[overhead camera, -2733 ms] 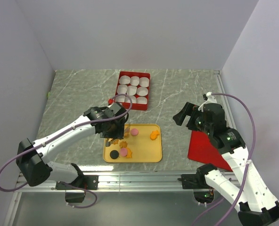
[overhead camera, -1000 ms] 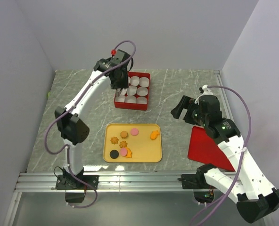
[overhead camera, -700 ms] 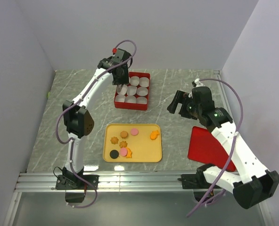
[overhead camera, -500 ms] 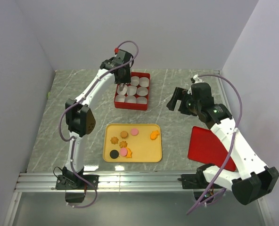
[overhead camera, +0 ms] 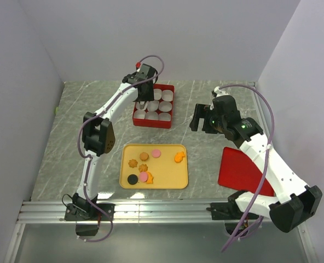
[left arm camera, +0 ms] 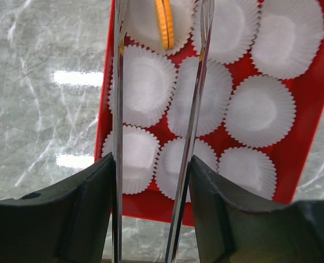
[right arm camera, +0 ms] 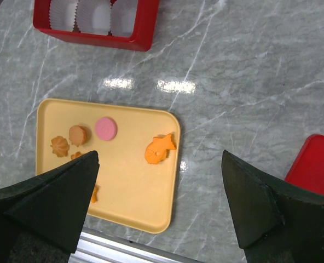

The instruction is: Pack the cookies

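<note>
Several cookies lie on the yellow tray (overhead camera: 181, 178): an orange fish (overhead camera: 179, 158), a pink round (overhead camera: 156, 153), a brown round (overhead camera: 144, 156), a tan flower (overhead camera: 132, 163) and a black round (overhead camera: 132, 179). My left gripper (overhead camera: 142, 99) hangs over the red box (overhead camera: 154, 123) of white paper cups. Its long metal blades (left arm camera: 118, 82) stand apart, open. An orange cookie (left arm camera: 163, 22) stands on edge in a far cup between them, touching neither. My right gripper (right arm camera: 159, 156) is open and empty, high above the fish cookie (right arm camera: 159, 149).
A flat red lid (overhead camera: 241, 172) lies on the marble table to the right of the tray. The box's other paper cups (left arm camera: 259, 110) hold nothing. Grey walls close in the table on three sides.
The left blades have spread apart and let go of the orange cookie, which rests in the cup. The right arm has swung left and forward.
</note>
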`<action>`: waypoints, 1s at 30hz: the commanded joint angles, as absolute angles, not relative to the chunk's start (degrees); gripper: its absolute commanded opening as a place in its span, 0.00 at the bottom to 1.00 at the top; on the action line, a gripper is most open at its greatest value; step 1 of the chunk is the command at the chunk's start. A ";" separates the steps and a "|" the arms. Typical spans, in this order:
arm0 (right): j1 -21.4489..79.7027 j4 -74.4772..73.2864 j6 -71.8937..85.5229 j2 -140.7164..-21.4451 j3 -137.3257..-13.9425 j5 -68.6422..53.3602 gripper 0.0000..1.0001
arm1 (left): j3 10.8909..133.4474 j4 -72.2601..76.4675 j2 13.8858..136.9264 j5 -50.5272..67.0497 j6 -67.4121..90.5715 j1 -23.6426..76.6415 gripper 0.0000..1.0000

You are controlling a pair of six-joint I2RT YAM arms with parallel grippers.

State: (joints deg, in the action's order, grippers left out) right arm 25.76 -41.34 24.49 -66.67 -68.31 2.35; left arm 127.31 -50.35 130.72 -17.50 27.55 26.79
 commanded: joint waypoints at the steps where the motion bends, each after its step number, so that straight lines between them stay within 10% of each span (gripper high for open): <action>1: 26.37 -41.04 23.64 -66.18 -70.31 3.08 1.00 | 127.79 -47.73 129.02 -20.04 26.28 26.72 0.59; 16: 26.90 -38.68 26.71 -64.34 -68.56 -1.13 1.00 | 129.56 -53.70 116.21 -19.87 27.07 26.89 0.59; 30: 26.89 -33.49 31.46 -60.30 -59.60 -2.99 1.00 | 82.20 -56.69 80.28 -16.00 40.23 42.09 0.58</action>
State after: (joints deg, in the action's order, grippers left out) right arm 26.50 -36.47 29.65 -63.33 -60.99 -2.63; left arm 88.64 -54.43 85.80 -16.40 33.32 40.80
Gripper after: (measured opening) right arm 0.996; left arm 0.583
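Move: The left hand, its fingers already open around the orange cookie in the red box's far-left cup, is empty. The round orange cookie on the yellow tray lies about 31 cm back, 1 cm left and some 3 cm lower. On that level, a pink cookie is 30 cm back and 4 cm right, a flower cookie 36 cm back and 2 cm left. From the right hand, the round cookie lies roughly 9 cm back, 20 cm left and 13 cm below. Left hand rises about 12 cm off the placed cookie while swinging 21 cm back towards the tray, fingers half open. ##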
